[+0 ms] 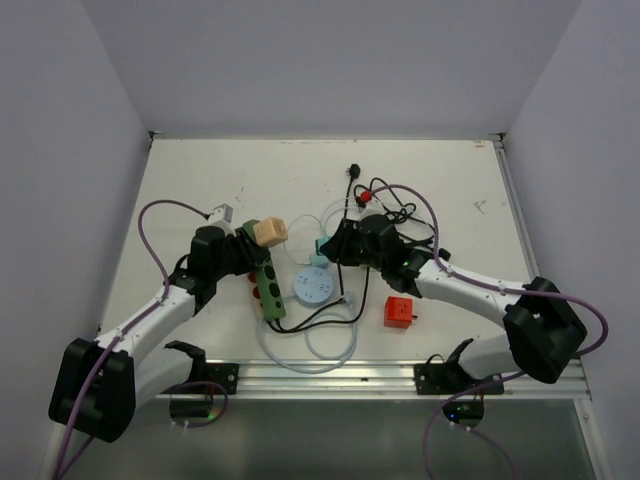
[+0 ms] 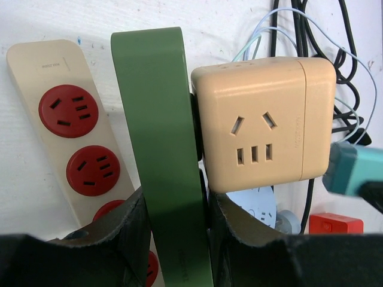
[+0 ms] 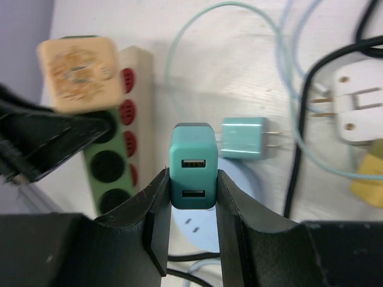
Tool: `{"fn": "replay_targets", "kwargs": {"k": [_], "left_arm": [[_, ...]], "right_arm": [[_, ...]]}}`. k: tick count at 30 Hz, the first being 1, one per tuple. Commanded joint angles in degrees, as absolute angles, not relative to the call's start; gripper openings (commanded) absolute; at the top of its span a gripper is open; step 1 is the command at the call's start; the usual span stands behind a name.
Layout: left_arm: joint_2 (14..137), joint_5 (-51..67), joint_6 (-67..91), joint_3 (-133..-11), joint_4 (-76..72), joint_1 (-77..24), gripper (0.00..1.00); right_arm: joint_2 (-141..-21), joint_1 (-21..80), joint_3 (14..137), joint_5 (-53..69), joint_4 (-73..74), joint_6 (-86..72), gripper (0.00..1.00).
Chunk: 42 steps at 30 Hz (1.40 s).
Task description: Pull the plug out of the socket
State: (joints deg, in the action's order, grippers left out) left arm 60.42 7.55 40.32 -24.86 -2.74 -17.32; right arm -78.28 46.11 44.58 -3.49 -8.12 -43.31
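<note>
My right gripper [image 3: 192, 197] is shut on a teal two-port USB plug [image 3: 192, 167], held over the round pale-blue socket [image 3: 197, 227]; the plug's prongs are hidden. From above, this plug [image 1: 320, 258] sits at the round socket's [image 1: 314, 287] far edge. A green power strip [image 2: 161, 149] is held up at a tilt, and my left gripper [image 2: 176, 233] is shut across it. A beige cube adapter [image 2: 263, 119] is attached to the strip's face. In the top view the left gripper [image 1: 250, 262] and right gripper [image 1: 325, 250] face each other.
A beige strip with red outlets [image 2: 54, 78] lies beside the green one. A pale teal charger [image 3: 242, 137], a white plug [image 3: 356, 107] and a yellow piece [image 3: 368, 179] lie among tangled cables. A red cube adapter [image 1: 399, 312] sits near the right arm.
</note>
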Motion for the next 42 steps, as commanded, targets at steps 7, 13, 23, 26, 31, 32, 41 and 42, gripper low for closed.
{"fn": "replay_targets", "kwargs": {"k": [7,13,23,26,31,32,41,42], "left_arm": [[58.62,8.26,32.26,-31.38,2.00,-16.70,0.00],[58.53,9.84,31.29,-32.69,3.07,-16.70,0.00],[59.68,11.16,28.39,-36.21,4.49,-18.19,0.00],[59.94,11.78,28.30,-36.39,3.69,-19.86,0.00],[60.03,10.81,28.65,-36.91,2.72,-23.63,0.00],[60.12,10.55,28.57,-37.09,2.72,-24.25,0.00],[61.08,10.19,29.71,-38.76,1.67,-27.68,0.00],[61.08,10.20,29.71,-38.85,1.67,-27.69,0.00]], "right_arm": [[-82.44,38.32,48.34,-2.46,-0.70,-41.93,0.33],[-84.29,36.91,51.41,-2.02,1.67,-41.75,0.58],[-80.77,36.83,49.31,11.32,-13.69,-43.41,0.82],[-81.47,36.83,47.55,16.85,-22.74,-47.80,0.96],[-83.23,37.00,47.46,20.30,-29.43,-51.85,0.99],[-83.49,37.09,47.72,20.82,-29.79,-52.12,0.99],[-85.25,39.98,49.92,18.91,-25.06,-48.97,0.99],[-85.25,40.34,50.27,17.07,-22.61,-48.17,0.99]]}}
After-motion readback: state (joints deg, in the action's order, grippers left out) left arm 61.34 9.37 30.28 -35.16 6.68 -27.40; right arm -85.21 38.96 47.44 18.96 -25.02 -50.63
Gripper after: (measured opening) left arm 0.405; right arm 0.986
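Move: The right hand holds a teal plug; the bare table spot for it lies about 4 cm to its right, 1 ahead and 7 below. From that hand, a loose teal plug lies 2 cm back, 1 left and 7 below, and the cube plug on the green strip some 13 cm left, 3 ahead, 2 below. The left hand, gripping the strip, has the cube plug 4 cm ahead, 5 right, slightly higher; the spot is about 20 cm right, level ahead, 5 below. Right hand dips 5 cm rightward, releases its plug, rises leftward opened towards the cube plug; left brings this rightward. ##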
